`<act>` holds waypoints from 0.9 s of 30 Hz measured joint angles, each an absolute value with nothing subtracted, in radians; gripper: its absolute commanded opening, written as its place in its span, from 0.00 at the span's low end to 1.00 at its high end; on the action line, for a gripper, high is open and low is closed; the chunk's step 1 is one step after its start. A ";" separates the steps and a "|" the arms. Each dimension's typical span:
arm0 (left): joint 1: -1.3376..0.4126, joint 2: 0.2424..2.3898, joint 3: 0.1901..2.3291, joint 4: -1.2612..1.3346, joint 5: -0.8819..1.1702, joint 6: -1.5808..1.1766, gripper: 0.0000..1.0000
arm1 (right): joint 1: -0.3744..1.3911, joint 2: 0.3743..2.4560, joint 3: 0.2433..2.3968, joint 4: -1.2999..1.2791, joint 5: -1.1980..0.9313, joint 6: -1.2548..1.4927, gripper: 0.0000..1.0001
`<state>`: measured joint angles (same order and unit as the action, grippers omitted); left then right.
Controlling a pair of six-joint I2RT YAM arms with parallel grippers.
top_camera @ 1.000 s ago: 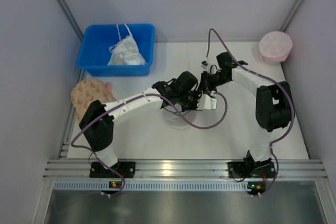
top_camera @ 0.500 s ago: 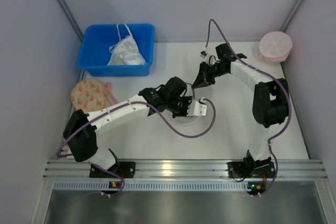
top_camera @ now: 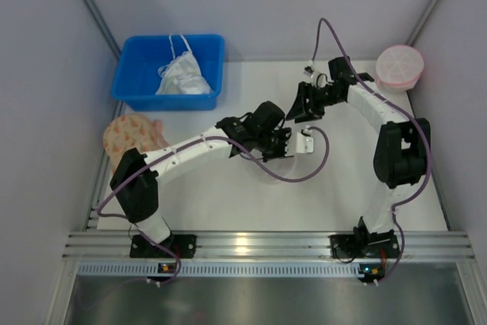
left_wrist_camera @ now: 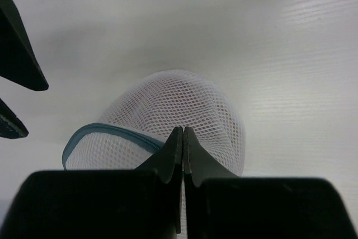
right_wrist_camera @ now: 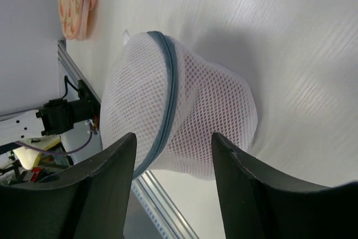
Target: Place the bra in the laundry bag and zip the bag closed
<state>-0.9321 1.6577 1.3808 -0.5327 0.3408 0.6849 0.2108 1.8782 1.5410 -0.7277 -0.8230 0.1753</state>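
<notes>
The laundry bag [left_wrist_camera: 184, 104] is a white mesh dome with a blue-grey zipper line [left_wrist_camera: 106, 130]. It fills the middle of the right wrist view as laundry bag [right_wrist_camera: 207, 104]. A faint reddish tint shows through the mesh; the bra itself is not clearly seen. My left gripper [left_wrist_camera: 183, 131] is shut, its tips pinching the bag at the zipper line. My right gripper [right_wrist_camera: 173, 135] is open, short of the bag, with nothing between its fingers [right_wrist_camera: 112, 166]. From above, the left gripper [top_camera: 283, 146] and right gripper [top_camera: 303, 108] are close together at mid-table, and the bag is hidden under the left wrist.
A blue bin [top_camera: 133, 85] with a white garment [top_camera: 183, 78] stands at the back left. A beige patterned disc [top_camera: 133, 133] lies at the left edge. A pink round mesh bag [top_camera: 399, 66] sits at the back right. A metal rail [top_camera: 266, 245] runs along the near edge.
My right gripper went from shut to open and pulled back from the bag toward the far right. The left gripper stayed shut and ended close to where it began.
</notes>
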 measured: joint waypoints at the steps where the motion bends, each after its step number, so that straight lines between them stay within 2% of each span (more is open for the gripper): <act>1: -0.932 1.670 1.390 -0.533 0.339 0.684 0.00 | 0.205 1.867 1.523 -0.735 -0.829 0.171 0.55; 5: -0.932 1.707 1.419 -0.531 0.331 0.683 0.00 | 0.229 1.837 1.433 -0.752 -0.862 0.164 0.46; 6: -0.932 1.714 1.427 -0.531 0.331 0.683 0.00 | 0.247 1.837 1.412 -0.754 -0.868 0.163 0.36; 11: -0.932 1.726 1.448 -0.532 0.329 0.683 0.00 | 0.311 1.839 1.368 -0.755 -0.884 0.168 0.13; 12: -0.933 1.726 1.448 -0.531 0.332 0.683 0.00 | 0.315 1.839 1.369 -0.751 -0.886 0.168 0.00; 27: -0.968 1.618 1.269 -0.493 0.321 0.649 0.00 | 0.272 1.936 1.519 -0.756 -0.885 0.194 0.00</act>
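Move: The open right hand is going for the laundry bag's zip, at a stretch about 7 cm back from it, 3 cm to its left and 3 cm lower. The left fingertips already pinch the zip some 13 cm back and 2 cm left of the right hand, at about its height, and the bag's body hangs roughly 9 cm back, 3 cm left and 9 cm down. For the left hand, that stretch lies around 6 cm ahead, 1 cm left and 2 cm below. The right hand swings back about 7 cm, with some left and down, towards the left fingers and shuts on the blue zip band, then keeps its pinch and draws it some 4 cm forward again. The left hand, fingers still shut on the zip, first edges about a centimetre forward and to the right, then pulls back about 3 cm, drifting left and down, away from the right hand so that the two work against each other along the zip. ##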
